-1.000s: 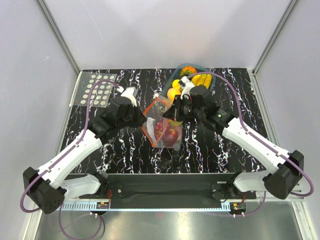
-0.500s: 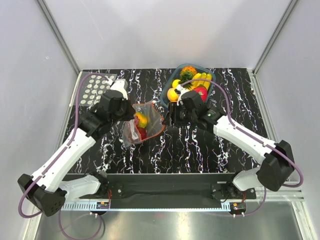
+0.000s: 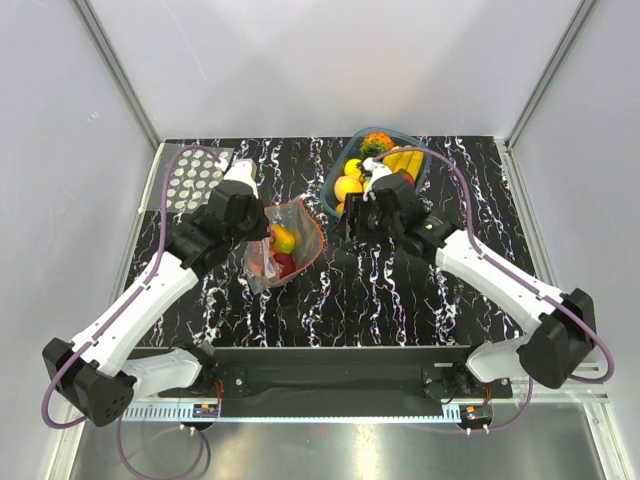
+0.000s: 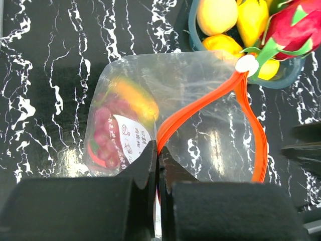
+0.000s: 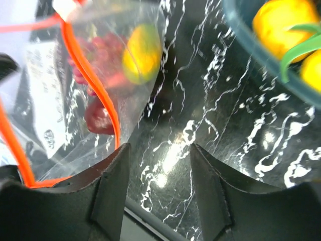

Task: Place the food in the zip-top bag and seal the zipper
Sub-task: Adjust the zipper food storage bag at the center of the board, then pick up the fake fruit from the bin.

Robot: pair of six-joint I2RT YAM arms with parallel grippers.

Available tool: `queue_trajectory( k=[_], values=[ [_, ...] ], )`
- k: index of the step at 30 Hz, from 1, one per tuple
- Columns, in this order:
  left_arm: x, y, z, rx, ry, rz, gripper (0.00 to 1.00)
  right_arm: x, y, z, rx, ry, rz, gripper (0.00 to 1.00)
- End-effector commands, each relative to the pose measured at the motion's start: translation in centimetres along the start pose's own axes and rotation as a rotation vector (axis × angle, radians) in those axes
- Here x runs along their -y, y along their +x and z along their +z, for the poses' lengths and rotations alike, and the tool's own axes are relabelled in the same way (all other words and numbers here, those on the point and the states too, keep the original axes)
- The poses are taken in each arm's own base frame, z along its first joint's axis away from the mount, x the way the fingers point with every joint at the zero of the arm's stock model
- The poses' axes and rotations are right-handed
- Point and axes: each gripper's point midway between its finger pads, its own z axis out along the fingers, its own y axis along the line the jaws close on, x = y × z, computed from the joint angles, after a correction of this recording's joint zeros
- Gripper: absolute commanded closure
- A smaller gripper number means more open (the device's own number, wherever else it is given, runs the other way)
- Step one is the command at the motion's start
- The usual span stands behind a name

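The clear zip-top bag (image 3: 285, 250) hangs above the black marbled table, with its mouth toward the tray. The two orange sides of the zipper (image 4: 200, 103) stand apart. Inside the bag is food: a yellow-orange fruit (image 3: 284, 240) and a dark red one (image 3: 283, 265). My left gripper (image 4: 159, 150) is shut on the zipper strip at the bag's left end. To the right of the bag, my right gripper (image 5: 159, 150) hangs open over bare table with nothing between its fingers. In the top view it (image 3: 352, 215) sits between bag and tray.
A dark teal tray (image 3: 330, 185) at the back holds more toy fruit, including an orange one (image 3: 348, 187) and yellow bananas (image 3: 403, 160). A clear sheet with white dots (image 3: 190, 180) lies at the back left. Metal rails edge the table.
The right gripper has opened, let go of the bag and drawn back toward the tray. The left arm has carried the bag to the left.
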Motion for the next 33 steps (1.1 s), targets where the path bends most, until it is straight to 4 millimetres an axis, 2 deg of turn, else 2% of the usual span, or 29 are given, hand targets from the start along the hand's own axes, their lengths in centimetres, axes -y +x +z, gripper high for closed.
queue_trajectory(
  k=[1, 3, 4, 6, 7, 8, 9, 10, 11, 12, 13, 14, 15, 16, 17, 18, 19, 20, 21, 22, 24, 29, 30, 32, 33],
  values=[
    [-0.2, -1.1, 0.3, 0.063, -0.017, -0.032, 1.00, -0.7, -5.4, -3.2, 0.180, -0.021, -0.014, 0.42],
    [-0.3, -1.1, 0.2, 0.080, -0.014, -0.053, 1.00, -0.2, -6.7, -3.5, 0.196, -0.011, -0.008, 0.42],
    [-0.5, -1.2, 0.1, 0.091, -0.019, -0.059, 1.00, 1.2, -7.0, -3.3, 0.186, 0.022, 0.007, 0.42],
    [-0.6, -1.6, -0.5, 0.117, -0.013, -0.069, 1.00, 2.4, -7.8, -2.6, 0.179, 0.054, 0.001, 0.39],
    [-0.6, -1.8, -0.8, 0.125, -0.013, -0.071, 1.00, 3.7, -8.4, -2.3, 0.183, 0.083, 0.009, 0.39],
    [-0.6, -1.9, -1.0, 0.133, -0.009, -0.070, 1.00, 4.9, -8.2, -1.0, 0.155, 0.111, 0.008, 0.37],
    [-0.5, -2.1, -1.1, 0.134, -0.005, -0.069, 1.00, 5.2, -9.2, -0.8, 0.168, 0.118, 0.006, 0.36],
    [-0.3, -2.1, -1.3, 0.133, 0.005, -0.069, 1.00, 5.9, -9.4, -0.3, 0.156, 0.134, 0.006, 0.33],
    [-0.2, -2.3, -1.4, 0.134, 0.009, -0.066, 1.00, 7.1, -9.1, 1.2, 0.123, 0.162, -0.005, 0.31],
    [-0.1, -2.4, -1.4, 0.133, 0.013, -0.064, 1.00, 7.0, -10.3, 1.5, 0.140, 0.169, -0.016, 0.28],
    [0.1, -2.3, -1.3, 0.129, 0.021, -0.062, 1.00, 7.3, -10.5, 2.0, 0.129, 0.183, -0.020, 0.21],
    [0.1, -2.3, -1.2, 0.125, 0.023, -0.058, 1.00, 7.9, -10.2, 3.4, 0.100, 0.198, -0.028, 0.19],
    [0.3, -2.2, -1.2, 0.123, 0.028, -0.056, 1.00, 7.4, -11.4, 3.6, 0.118, 0.191, -0.038, 0.17],
    [0.3, -2.2, -1.1, 0.118, 0.031, -0.055, 1.00, 7.6, -11.5, 4.1, 0.103, 0.197, -0.042, 0.15],
    [0.4, -2.1, -1.0, 0.116, 0.035, -0.053, 1.00, 8.3, -10.8, 5.7, 0.064, 0.211, -0.046, 0.14],
    [0.5, -2.1, -1.0, 0.113, 0.037, -0.052, 1.00, 8.2, -11.9, 5.9, 0.078, 0.220, -0.050, 0.13],
    [0.4, -2.1, -1.0, 0.113, 0.037, -0.053, 1.00, 8.5, -11.9, 6.5, 0.067, 0.229, -0.058, 0.13],
    [0.5, -2.0, -1.0, 0.113, 0.040, -0.052, 1.00, 9.6, -11.3, 8.0, 0.042, 0.264, -0.061, 0.13],
    [0.5, -2.0, -1.1, 0.116, 0.044, -0.053, 1.00, 9.9, -12.1, 8.3, 0.058, 0.284, -0.067, 0.13],
    [0.6, -2.1, -1.2, 0.120, 0.049, -0.054, 1.00, 11.0, -11.4, 9.7, 0.031, 0.312, -0.077, 0.13],
    [0.7, -2.0, -1.2, 0.117, 0.056, -0.053, 1.00, 11.7, -11.8, 10.6, 0.033, 0.347, -0.087, 0.13],
    [0.9, -1.9, -1.2, 0.115, 0.072, -0.052, 1.00, 13.8, -10.5, 14.2, -0.013, 0.388, -0.104, 0.13],
    [1.0, -1.9, -1.2, 0.114, 0.075, -0.053, 1.00, 14.1, -10.9, 14.4, 0.000, 0.404, -0.106, 0.13],
    [1.2, -1.8, -1.1, 0.111, 0.084, -0.053, 1.00, 15.5, -10.2, 15.7, -0.018, 0.448, -0.114, 0.13],
    [1.1, -1.8, -1.1, 0.112, 0.085, -0.052, 1.00, 15.5, -10.4, 16.1, -0.016, 0.447, -0.118, 0.13]
  ],
)
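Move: The orange at the left end of the fruit tub lies some 20 cm ahead of the right hand, about 2 cm to its right and 14 cm below. The peach is about 5 cm beyond that orange, while the dragon fruit sits roughly 12 cm to the orange's right and 2 cm farther out. The open bag's middle is about 15 cm to the right hand's left and 5 cm ahead, 14 cm down. From the left hand, the same orange is some 20 cm ahead, 19 cm right and 17 cm below. Still pinching the bag's edge, the left hand stays nearly in place while the right goes forward about 20 cm, away from the bag to the left end of the fruit tub. The right hand arcs up some 4 cm and slightly right, then sinks to about 9 cm below its start over the orange and peach, fingers opening wide and steepening by some 15 degrees. ##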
